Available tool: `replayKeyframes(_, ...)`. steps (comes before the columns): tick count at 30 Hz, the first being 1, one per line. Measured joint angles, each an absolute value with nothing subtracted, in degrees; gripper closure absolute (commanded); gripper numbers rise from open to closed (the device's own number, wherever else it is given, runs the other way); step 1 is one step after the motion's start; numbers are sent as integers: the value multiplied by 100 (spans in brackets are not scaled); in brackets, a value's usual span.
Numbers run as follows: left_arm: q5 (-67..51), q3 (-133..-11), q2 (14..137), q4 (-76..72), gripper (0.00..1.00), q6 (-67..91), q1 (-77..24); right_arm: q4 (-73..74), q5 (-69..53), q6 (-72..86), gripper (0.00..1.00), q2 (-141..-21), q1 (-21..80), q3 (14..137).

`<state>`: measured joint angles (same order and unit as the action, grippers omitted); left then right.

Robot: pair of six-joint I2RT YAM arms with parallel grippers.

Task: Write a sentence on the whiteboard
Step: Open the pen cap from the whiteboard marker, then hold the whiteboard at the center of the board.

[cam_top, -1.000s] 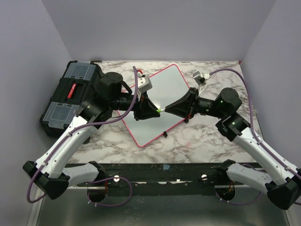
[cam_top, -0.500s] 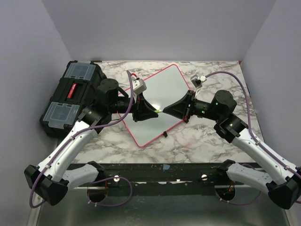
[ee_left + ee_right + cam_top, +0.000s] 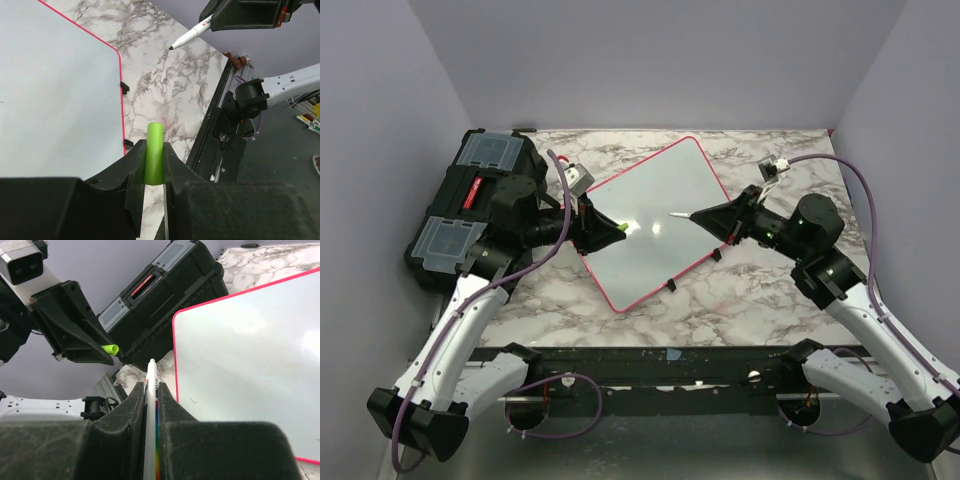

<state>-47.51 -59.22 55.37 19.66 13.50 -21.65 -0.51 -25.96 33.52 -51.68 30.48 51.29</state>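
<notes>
The whiteboard (image 3: 660, 185), white with a red-pink rim, lies tilted on the marble table. The sentence is out of view: the board's face (image 3: 250, 350) looks blank. My left gripper (image 3: 610, 228) hovers over the board's left edge, shut on a lime-green marker cap (image 3: 619, 229) that sticks out past its fingers (image 3: 155, 150). My right gripper (image 3: 707, 213) hangs over the board's right side, shut on a white marker (image 3: 680, 214) whose bare tip points left toward the cap. The marker (image 3: 151, 385) runs up between the right fingers. A clear gap separates cap and tip.
A black toolbox (image 3: 470, 205) with clear lid compartments sits at the left, beside the board. Small black clips (image 3: 672, 288) sit at the board's near rim. Purple walls enclose the table on three sides. The table's front rail (image 3: 660, 365) runs below.
Cap and marker were joined between the two grippers over the board's middle. They have pulled apart: the left gripper drew back left with the cap, the right went right with the uncapped marker.
</notes>
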Motion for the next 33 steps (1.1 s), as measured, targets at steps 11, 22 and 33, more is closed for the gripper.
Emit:
replayKeyframes(11, -4668, -5758, 5374, 2012, 100, 1535, -1984, 425, -1802, 3175, 99, -5019, 3041, 5170)
replayKeyframes(22, -3861, -5000, 6053, 1247, 100, 1979, -3339, 683, -45, 3223, 99, -4552, 3041, 5214)
replayKeyframes(33, -2458, -5229, 8283, 12, 100, 2161, -5043, 794, 1114, 3297, 99, -4333, 3041, 5238)
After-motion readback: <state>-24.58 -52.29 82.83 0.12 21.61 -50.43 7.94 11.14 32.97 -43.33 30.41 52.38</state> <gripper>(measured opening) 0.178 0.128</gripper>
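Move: Bare tabletop beside the whiteboard's clip edge lies about 17 cm to the right of the left hand, 4 cm back and some 32 cm below. The board's near black clip is roughly 11 cm right and 1 cm back of that hand, the far clip about 23 cm right and 7 cm ahead, both at table height. For the right hand, the whiteboard's middle is some 17 cm ahead, 5 cm left and 35 cm down. Carrying the green cap down and to the right, the left hand barely stirs at first, then sinks about 16 cm towards the tabletop by the near clip, its fingers tipping further down and staying shut. The right hand keeps its grip on the uncapped marker, swings some 10 cm right and less far forward, and turns clockwise nearly 40 degrees, so the marker points mostly forward. ##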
